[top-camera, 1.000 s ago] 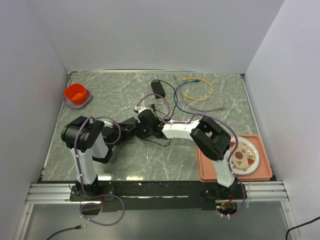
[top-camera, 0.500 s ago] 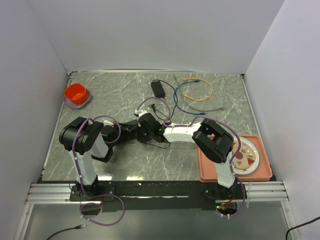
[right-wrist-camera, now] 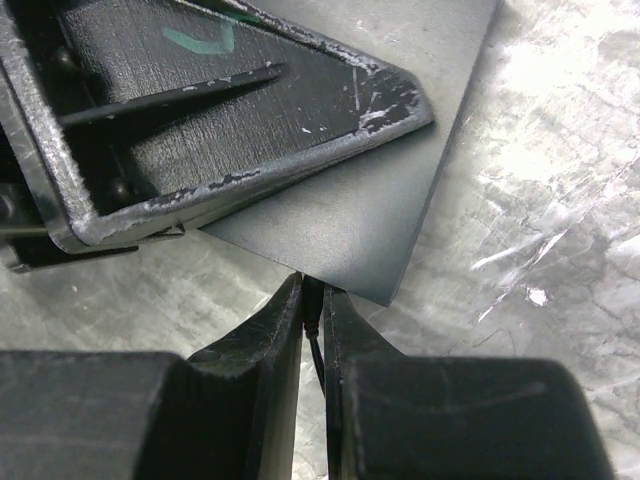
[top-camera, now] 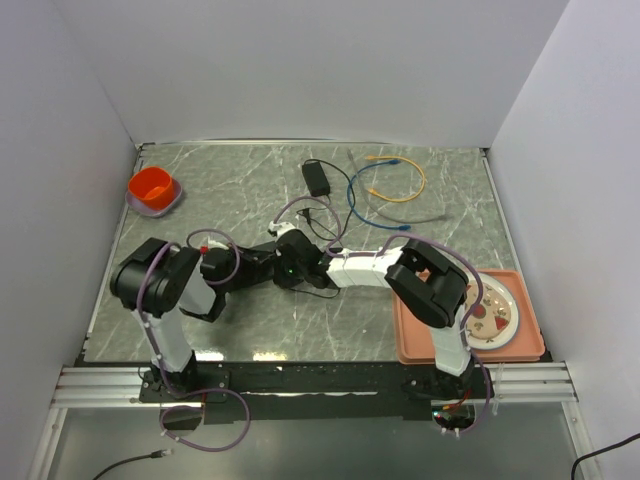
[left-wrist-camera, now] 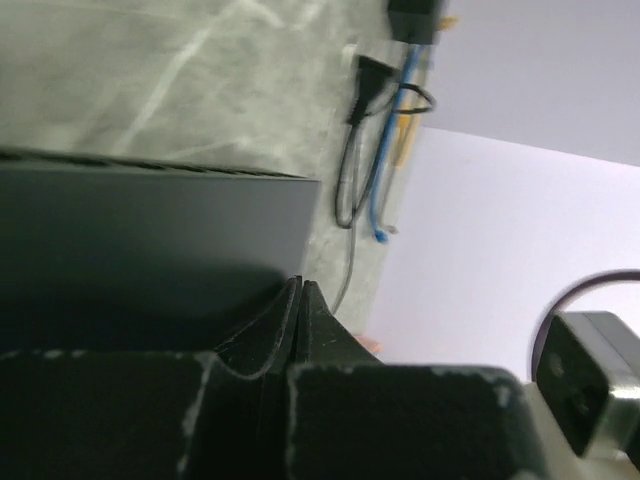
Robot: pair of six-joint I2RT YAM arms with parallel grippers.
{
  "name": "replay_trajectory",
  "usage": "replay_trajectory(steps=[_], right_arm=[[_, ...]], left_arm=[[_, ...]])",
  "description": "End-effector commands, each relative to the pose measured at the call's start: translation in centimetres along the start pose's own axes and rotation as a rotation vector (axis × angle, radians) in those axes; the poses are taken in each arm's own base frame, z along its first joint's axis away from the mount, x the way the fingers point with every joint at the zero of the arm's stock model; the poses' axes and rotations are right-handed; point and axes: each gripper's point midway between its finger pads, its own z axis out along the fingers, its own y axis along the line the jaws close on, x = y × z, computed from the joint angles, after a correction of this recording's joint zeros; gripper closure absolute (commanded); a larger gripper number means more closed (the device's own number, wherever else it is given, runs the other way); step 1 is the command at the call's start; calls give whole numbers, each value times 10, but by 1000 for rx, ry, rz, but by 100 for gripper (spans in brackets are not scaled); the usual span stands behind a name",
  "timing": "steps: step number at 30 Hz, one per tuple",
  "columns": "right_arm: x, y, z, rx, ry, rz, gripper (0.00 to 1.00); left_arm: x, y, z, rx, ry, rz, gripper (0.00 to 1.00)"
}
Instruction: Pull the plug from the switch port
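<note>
The flat matte-black box (right-wrist-camera: 350, 215) lies on the marbled table, and the switch port is in the edge nearest my right wrist camera. The black plug (right-wrist-camera: 314, 303) sits against that edge, and its thin black lead runs back between my fingers. My right gripper (right-wrist-camera: 312, 287) is shut on the plug. My left gripper (left-wrist-camera: 300, 287) is shut on nothing, and one of its fingers (right-wrist-camera: 230, 100) lies flat on top of the box. In the top view both grippers meet at mid-table, the left gripper (top-camera: 262, 256) and the right gripper (top-camera: 285, 264), and they hide most of the box.
A small black adapter brick (top-camera: 318, 177) with a thin lead lies at the back, beside a yellow cable (top-camera: 400, 181) and a blue cable (left-wrist-camera: 385, 190). An orange bowl (top-camera: 152, 188) stands at the back left. A salmon tray (top-camera: 418, 350) with a plate (top-camera: 492, 308) is at the near right.
The right wrist has shifted slightly toward the near edge, and the left arm's elbow has swung down and to the left. The right gripper has stayed shut on the plug.
</note>
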Motion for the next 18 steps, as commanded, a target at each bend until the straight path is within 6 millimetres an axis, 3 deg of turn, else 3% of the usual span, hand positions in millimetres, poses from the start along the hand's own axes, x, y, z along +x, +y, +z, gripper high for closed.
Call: replay_trajectory(steps=[1,3,4,5,6,7,9,10,12,13,16,18], right_arm=[[124,-30,-30,105,440,-17,100],[120,-28,-30,95,429,-13,100],[119,-29,-30,94,426,-12,100],[116,-29,-30,93,420,-10,100],[116,-28,-31,92,418,-16,100],[115,-29,-31,94,417,-20,100],[114,-32,-33,103,415,-34,100],[114,-35,-33,110,415,-42,100],[111,-41,-32,121,414,-59,100],[107,-43,-33,129,410,-63,100],[98,-56,-32,146,405,-85,100],[93,-63,-33,149,402,-113,100]], left_arm=[[-14,56,-17,-318,-66,25,99],[-18,60,-25,-387,-83,86,98],[-21,37,-24,-340,-97,111,96],[-21,30,-26,-337,-98,151,94],[-21,38,-34,-400,-95,167,92],[-27,14,-32,-362,-127,205,86],[-22,3,-36,-378,-96,294,78],[-29,-8,-39,-401,-130,331,69],[-24,-18,-41,-406,-115,424,59],[-24,-28,-46,-417,-128,446,39],[-20,-39,-58,-426,-161,499,14],[-23,-45,-64,-437,-180,525,9]])
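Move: Just below the closed left fingers lies the switch, its middle about 5 cm back, 3 cm to the left and 3 cm lower. The power cord's plug lies some 10 cm ahead of this hand and 9 cm to its right; the black adapter is about 20 cm ahead and 13 cm right, both about 4 cm lower. From the right hand, still pinching the small plug at the switch's edge, the switch's middle is about 5 cm left and 1 cm ahead, nearly level. Coming free of the switch's top, the left hand slides about 2.5 cm left, then climbs some 6 cm, rolling about 30 degrees so its left side rises, while its shut fingers spread almost wide above the switch. The right hand keeps its pinch on the plug at the port edge, creeping about 1.5 cm left and slightly back. ##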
